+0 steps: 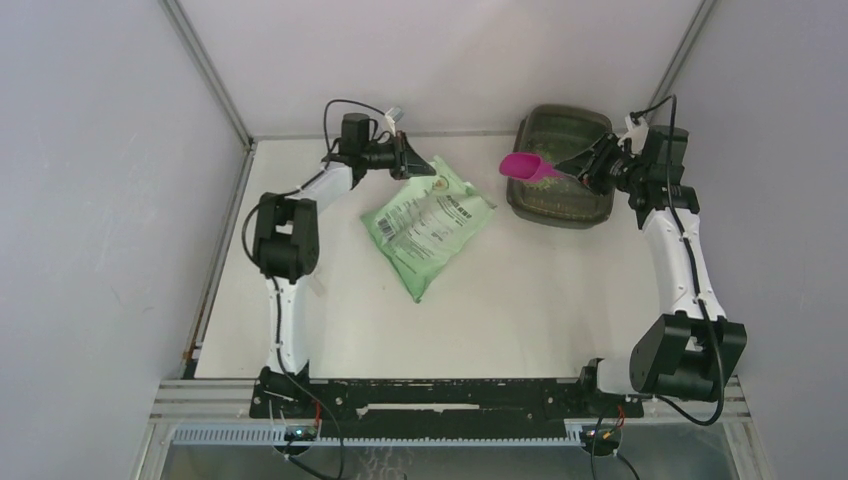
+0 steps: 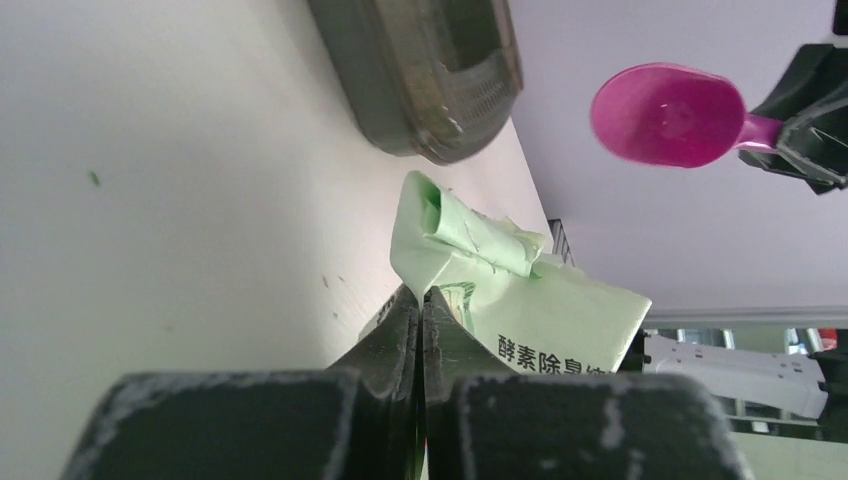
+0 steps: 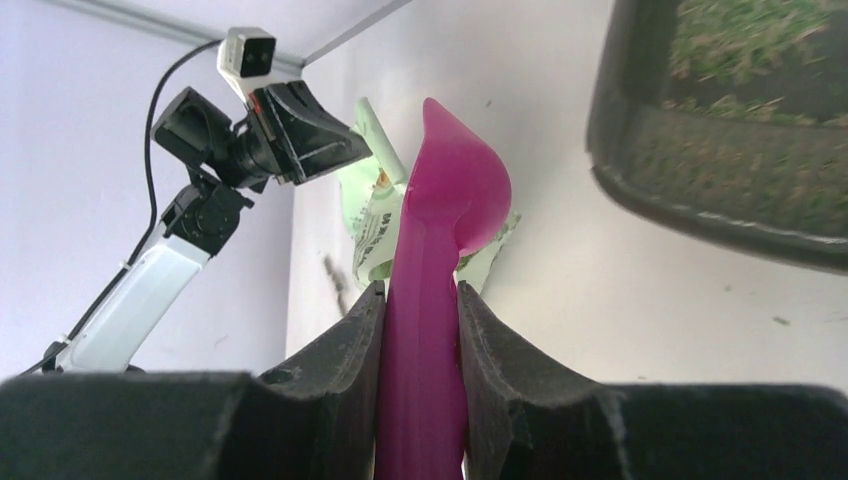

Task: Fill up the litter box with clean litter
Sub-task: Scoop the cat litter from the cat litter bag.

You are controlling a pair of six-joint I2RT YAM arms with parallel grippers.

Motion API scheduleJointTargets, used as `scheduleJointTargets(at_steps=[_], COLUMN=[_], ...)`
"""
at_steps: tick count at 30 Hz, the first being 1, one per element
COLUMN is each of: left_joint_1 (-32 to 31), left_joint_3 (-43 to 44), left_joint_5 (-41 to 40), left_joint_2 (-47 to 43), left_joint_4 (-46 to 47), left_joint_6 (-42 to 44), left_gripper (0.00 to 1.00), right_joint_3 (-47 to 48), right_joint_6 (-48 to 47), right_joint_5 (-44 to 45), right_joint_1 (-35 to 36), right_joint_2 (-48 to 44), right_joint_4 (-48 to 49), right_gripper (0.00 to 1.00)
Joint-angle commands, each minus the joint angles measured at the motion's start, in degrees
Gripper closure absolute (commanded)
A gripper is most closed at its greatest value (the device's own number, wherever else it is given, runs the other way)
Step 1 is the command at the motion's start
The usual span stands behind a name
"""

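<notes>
The dark litter box sits at the back right of the table, with a thin layer of greenish litter in it. A light-green printed bag lies flat at centre. My left gripper is at the bag's far corner, and its jaws are shut on a crumpled fold of the bag. My right gripper is shut on the handle of a magenta scoop. The scoop's bowl looks empty and hovers over the box's left edge.
White enclosure walls close in the table at the back and on both sides. The left arm's links stand along the left edge and the right arm along the right. A black rail runs along the near edge.
</notes>
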Motion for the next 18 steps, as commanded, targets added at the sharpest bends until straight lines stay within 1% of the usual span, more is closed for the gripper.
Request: scheduleJointTargets(at_steps=[1, 6, 10, 15, 18], left_joint_1=[0.4, 0.2, 0.0, 0.0, 0.0], left_joint_3=[-8.7, -18.8, -24.5, -28.0, -28.3], left_joint_5=[0.1, -1.5, -2.9, -3.9, -4.2], left_joint_2=[-14.4, -23.7, -29.9, -36.1, -38.7], left_joint_4=[4.9, 7.9, 8.3, 8.1, 6.4], left_joint_6=[3.3, 3.4, 4.3, 4.6, 5.5], left_gripper=[0.99, 0.99, 0.99, 0.99, 0.99], right_joint_3=[0.6, 0.6, 0.6, 0.6, 1.1], right_joint_6=[0.4, -2.9, -3.8, -3.9, -4.3], right_joint_5=[-6.3, -5.2, -4.2, -3.7, -2.6], right_joint_1=[2.2, 5.9, 8.5, 9.8, 12.8], right_joint_2=[-4.7, -8.2, -11.4, -15.1, -16.5], right_joint_4=[-5.5, -13.8, -18.1, -21.7, -24.3], right_gripper=[1.0, 1.0, 1.0, 1.0, 1.0])
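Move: My right hand, already holding the pink scoop, is bound for the bag's open mouth, some 20 cm to its left, 11 cm ahead and 18 cm lower. The litter box lies about 20 cm ahead of that hand, 4 cm to its right and 24 cm below. My left hand already grips the bag's top edge; from it the scoop's bowl is some 20 cm to the right, 5 cm nearer my base and 7 cm higher. I swing my right hand back about 11 cm and left 7 cm, rising slightly and turning some 15 degrees counter-clockwise, so the scoop leaves the litter box's side and heads for the bag's mouth. Meanwhile my left hand, fingers still shut on the bag's top edge, draws it back and up, roughly 9 cm each way and a little left, rolling about 10 degrees. ##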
